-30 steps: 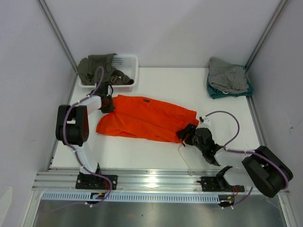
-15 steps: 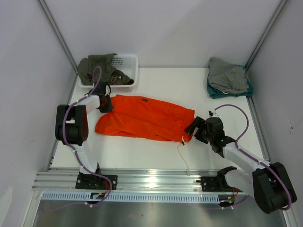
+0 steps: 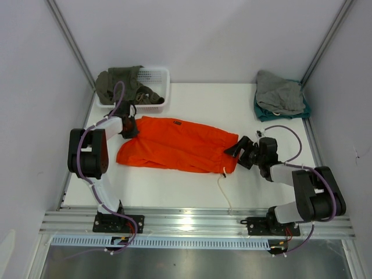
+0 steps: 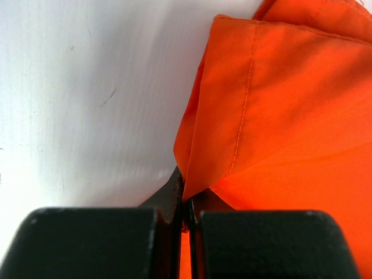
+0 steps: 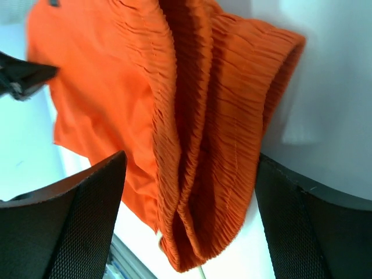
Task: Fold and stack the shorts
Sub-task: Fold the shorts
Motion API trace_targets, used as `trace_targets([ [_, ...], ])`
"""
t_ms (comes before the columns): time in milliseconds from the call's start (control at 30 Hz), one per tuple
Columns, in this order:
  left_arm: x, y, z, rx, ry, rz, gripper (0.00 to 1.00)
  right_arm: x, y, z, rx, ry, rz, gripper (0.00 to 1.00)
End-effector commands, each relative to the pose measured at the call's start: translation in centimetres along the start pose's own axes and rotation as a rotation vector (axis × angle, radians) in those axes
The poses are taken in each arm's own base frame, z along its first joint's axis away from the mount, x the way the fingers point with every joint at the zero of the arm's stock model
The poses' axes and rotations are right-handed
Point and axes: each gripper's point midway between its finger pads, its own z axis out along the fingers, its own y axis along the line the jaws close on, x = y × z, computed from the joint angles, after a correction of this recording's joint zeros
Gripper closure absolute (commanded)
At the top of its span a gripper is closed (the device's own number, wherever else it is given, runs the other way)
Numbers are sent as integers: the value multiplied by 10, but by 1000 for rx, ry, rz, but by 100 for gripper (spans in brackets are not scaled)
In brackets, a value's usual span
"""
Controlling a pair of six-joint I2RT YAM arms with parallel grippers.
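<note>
The bright orange shorts (image 3: 177, 145) lie flat across the middle of the table, leg ends to the left and gathered waistband (image 5: 215, 145) to the right. My left gripper (image 3: 129, 129) is at their far left corner, shut on a fold of the orange hem (image 4: 232, 133); in the left wrist view that gripper (image 4: 187, 203) pinches the cloth edge. My right gripper (image 3: 239, 152) sits low at the waistband end, open. In the right wrist view the right gripper (image 5: 189, 168) has its jaws standing wide on either side of the waistband. A white drawstring (image 3: 224, 192) trails toward the near edge.
A white basket (image 3: 158, 77) holding an olive-green garment (image 3: 119, 84) stands at the back left, just behind the left gripper. A grey and teal pile of garments (image 3: 281, 96) lies at the back right. The metal rail (image 3: 186, 218) runs along the near edge.
My right gripper has opened wide and swung back and to the right, from the shorts' near right corner to the waistband end. The left gripper has kept its grip in place.
</note>
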Motion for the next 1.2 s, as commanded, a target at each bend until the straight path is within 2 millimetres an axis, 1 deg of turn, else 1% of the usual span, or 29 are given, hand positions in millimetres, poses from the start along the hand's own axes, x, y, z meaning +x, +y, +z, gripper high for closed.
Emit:
trace_targets([
  [0, -14, -2, -5, 16, -37, 3, 100, 14, -3, 9, -54, 57, 34, 12],
  [33, -14, -2, -5, 17, -37, 3, 100, 18, -5, 12, -58, 68, 43, 12],
  [67, -15, -2, -5, 18, -38, 3, 100, 16, -1, 14, -86, 58, 37, 12],
  [100, -14, -2, -5, 17, -37, 3, 100, 25, -11, 16, -69, 78, 59, 12],
  [133, -14, -2, -5, 17, -37, 3, 100, 28, -12, 17, -71, 79, 74, 14],
  [167, -14, -2, -5, 17, -37, 3, 100, 28, -9, 19, -95, 73, 68, 16],
  [200, -14, -3, -5, 22, -37, 3, 100, 36, -16, 21, -82, 94, 83, 17],
  [233, -14, -3, -5, 26, -37, 2, 100, 38, -17, 22, -83, 97, 92, 20],
  [267, -13, -4, -4, 28, -35, 2, 100, 40, -13, 24, -102, 95, 81, 22],
  [333, -13, -3, -4, 28, -34, 3, 100, 48, -17, 28, -90, 111, 98, 27],
  [400, -13, -3, -4, 26, -34, 3, 100, 50, -16, 33, -101, 111, 96, 32],
  [500, -13, -3, -4, 23, -35, 3, 100, 52, -19, 41, -94, 125, 103, 44],
  [533, -12, -2, -4, 20, -34, 3, 100, 52, -20, 43, -86, 127, 102, 54],
  [600, -13, -1, -4, 15, -36, 5, 100, 49, -24, 49, -52, 126, 86, 64],
  [633, -12, -1, -4, 13, -33, 5, 100, 46, -27, 52, -24, 118, 75, 74],
  [700, -13, 0, -5, 9, -36, 5, 100, 40, -27, 54, 6, 119, 44, 84],
  [733, -12, 0, -5, 7, -35, 5, 100, 41, -33, 53, 51, 131, 47, 92],
  [767, -13, 1, -5, 3, -36, 5, 100, 38, -33, 53, 67, 132, 38, 98],
  [800, -14, 0, -5, 5, -39, 5, 100, 24, -23, 54, 53, 106, -3, 100],
  [833, -12, 1, -4, 4, -36, 5, 100, 24, -31, 50, 108, 121, 3, 100],
  [867, -11, 1, -4, 3, -33, 5, 100, 18, -31, 48, 133, 117, -8, 100],
  [900, -12, 1, -5, 4, -34, 5, 100, -2, -17, 47, 129, 81, -66, 100],
  [933, -11, 1, -4, 5, -32, 3, 100, -1, -33, 39, 238, 106, -64, 100],
  [967, -11, 1, -4, 7, -33, 3, 100, -8, -33, 34, 278, 99, -86, 100],
  [1000, -12, 0, -4, 12, -35, 3, 100, -31, -15, 32, 275, 55, -126, 100],
  [1033, -11, -1, -4, 16, -32, 2, 100, -30, -28, 19, 370, 84, -144, 100],
  [1100, -9, -4, -4, 28, -30, 0, 100, -44, -25, 9, 418, 63, -170, 100],
  [1133, -9, -5, -4, 33, -32, -2, 100, -56, -22, 1, 455, 50, -187, 100],
  [1167, -6, -6, -4, 35, -28, -1, 100, -63, -23, -4, 472, 41, -186, 100],
])
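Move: The waistband end of the orange shorts sits between the open right fingers: its grip spot is about 2 cm ahead of the right hand, 4 cm left and 3 cm below. From the right hand the drawstring knot is roughly 6 cm back, 4 cm left and 4 cm down, and the folded pile some 27 cm ahead and 20 cm right. From the left hand, that waistband spot lies around 41 cm right and 8 cm back, near its own height. Reach the open right gripper left over the waistband end, about 5 cm, sinking some 3 cm as you close and pinch the band. Then draw it forward and back to the right, about 5 cm each way, lifting nearly 4 cm while the hand's left side rolls down some 25 degrees. Keep the left gripper still, pinching the shorts' left edge. ##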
